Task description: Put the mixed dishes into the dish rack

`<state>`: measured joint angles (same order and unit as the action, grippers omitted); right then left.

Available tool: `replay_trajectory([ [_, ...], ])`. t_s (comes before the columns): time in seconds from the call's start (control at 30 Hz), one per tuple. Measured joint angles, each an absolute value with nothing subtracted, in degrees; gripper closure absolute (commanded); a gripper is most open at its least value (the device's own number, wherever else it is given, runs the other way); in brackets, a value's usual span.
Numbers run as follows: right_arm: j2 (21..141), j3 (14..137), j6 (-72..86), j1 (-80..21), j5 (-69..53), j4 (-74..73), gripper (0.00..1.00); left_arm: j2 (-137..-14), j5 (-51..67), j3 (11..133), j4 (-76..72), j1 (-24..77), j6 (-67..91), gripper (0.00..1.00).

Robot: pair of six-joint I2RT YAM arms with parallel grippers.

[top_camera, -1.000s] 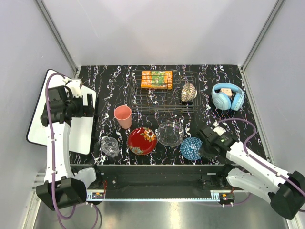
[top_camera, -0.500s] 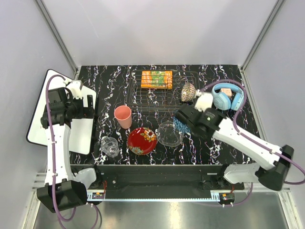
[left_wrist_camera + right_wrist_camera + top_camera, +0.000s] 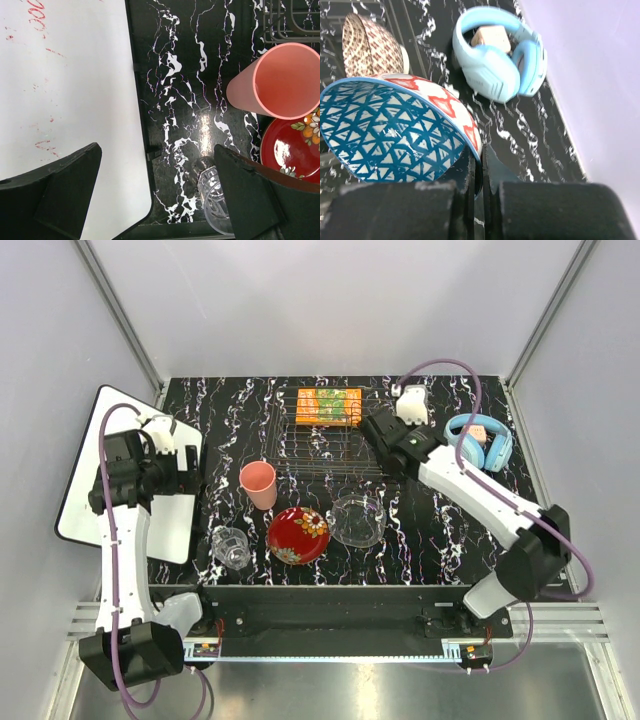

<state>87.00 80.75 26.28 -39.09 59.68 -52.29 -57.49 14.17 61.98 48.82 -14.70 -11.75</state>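
My right gripper (image 3: pixel 377 430) is shut on the rim of the blue patterned bowl (image 3: pixel 395 130) and holds it over the right end of the wire dish rack (image 3: pixel 320 445), next to the small beige patterned bowl (image 3: pixel 370 47). In the top view the arm hides both bowls. The pink cup (image 3: pixel 258 483), small clear glass cup (image 3: pixel 230 547), red floral bowl (image 3: pixel 298 534) and clear bowl (image 3: pixel 358 519) sit on the table in front of the rack. My left gripper (image 3: pixel 185 465) is open and empty above the white board's right edge, left of the pink cup (image 3: pixel 275 82) and glass cup (image 3: pixel 215 200).
The orange-green box (image 3: pixel 329 406) lies in the back of the rack. The light-blue headphones (image 3: pixel 478 442) lie right of the rack and also show in the right wrist view (image 3: pixel 497 65). The flat white board (image 3: pixel 120 490) lies at the left edge. Grey walls enclose the table.
My right gripper lifted the blue patterned bowl from the front right of the table and carried it back and left to the rack's right end. The left arm barely moved.
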Motion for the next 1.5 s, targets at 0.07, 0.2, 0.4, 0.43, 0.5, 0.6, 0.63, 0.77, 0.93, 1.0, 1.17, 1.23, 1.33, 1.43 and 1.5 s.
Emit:
replay_trajectory([
  [0.07,90.0,82.6,24.9,-39.1,61.0,-51.1,1.00,-57.9,14.5,62.0,48.8,-14.7,-11.4,0.01],
  [0.2,95.7,85.2,23.1,-39.2,62.2,-49.5,1.00,-58.5,14.9,61.9,48.3,-14.9,-10.9,0.01],
  [0.4,101.3,85.9,21.9,-38.8,63.8,-48.0,1.00,-58.4,14.9,61.3,47.9,-15.2,-10.7,0.01],
  [0.43,101.4,85.9,21.9,-38.5,63.7,-47.6,1.00,-58.4,14.9,61.1,47.9,-15.3,-10.7,0.01],
  [0.5,101.4,85.9,21.8,-37.8,63.6,-47.7,1.00,-58.4,14.8,60.7,47.8,-15.5,-10.8,0.01],
  [0.6,101.4,85.9,21.6,-36.3,63.4,-47.6,1.00,-58.4,14.9,60.2,47.8,-15.7,-10.8,0.01],
  [0.63,101.5,85.9,21.4,-35.9,63.3,-47.6,1.00,-58.3,14.9,60.2,47.8,-15.8,-10.8,0.01],
  [0.77,102.8,86.0,21.2,-34.6,63.4,-46.1,1.00,-58.2,14.9,60.2,47.8,-15.9,-10.8,0.01],
  [0.93,105.8,87.3,21.1,-34.3,63.4,-44.6,1.00,-58.2,14.8,60.2,47.8,-16.0,-11.1,0.01],
  [1.0,107.2,87.9,21.0,-34.3,63.4,-44.4,1.00,-58.1,14.8,60.2,47.8,-16.1,-11.2,0.01],
  [1.17,108.8,88.1,21.1,-34.0,62.4,-44.4,1.00,-57.8,14.8,60.1,47.7,-16.3,-11.7,0.01],
  [1.23,108.8,88.1,21.1,-33.6,61.7,-44.5,1.00,-57.4,14.8,59.8,47.8,-16.3,-11.9,0.01],
  [1.33,108.8,88.0,21.1,-33.6,61.4,-44.6,1.00,-57.3,14.8,59.6,47.7,-16.3,-12.0,0.01],
  [1.43,108.8,87.7,21.3,-33.6,61.1,-44.8,1.00,-57.3,14.8,59.5,47.7,-16.3,-12.0,0.01],
  [1.5,108.8,87.6,21.6,-33.6,60.8,-45.7,1.00,-57.3,14.8,59.5,47.8,-16.3,-12.0,0.01],
])
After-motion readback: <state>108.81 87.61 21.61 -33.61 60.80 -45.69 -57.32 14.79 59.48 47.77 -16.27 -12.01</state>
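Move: The right hand already holds the blue bowl by its rim. The right end of the dish rack, where the bowl is being taken, lies about 4 cm ahead of this hand, 6 cm to its left and 20 cm below. The brown bowl already racked there is some 5 cm ahead and 8 cm left, the headphones 3 cm ahead and 10 cm right, the orange box 11 cm ahead and 22 cm left. From the left hand, that rack end is roughly 12 cm ahead and 43 cm right. The right hand, keeping its pinch on the blue bowl's rim, lowers it about 8 cm while carrying it some 7 cm forward, towards the right end of the rack beside the brown bowl, with a small swing left and back again early on. It goes forward and down in two stages with a near-pause between them, then finishes almost straight down, while the wrist tips some 10 degrees further down and its left side dips about as much. ##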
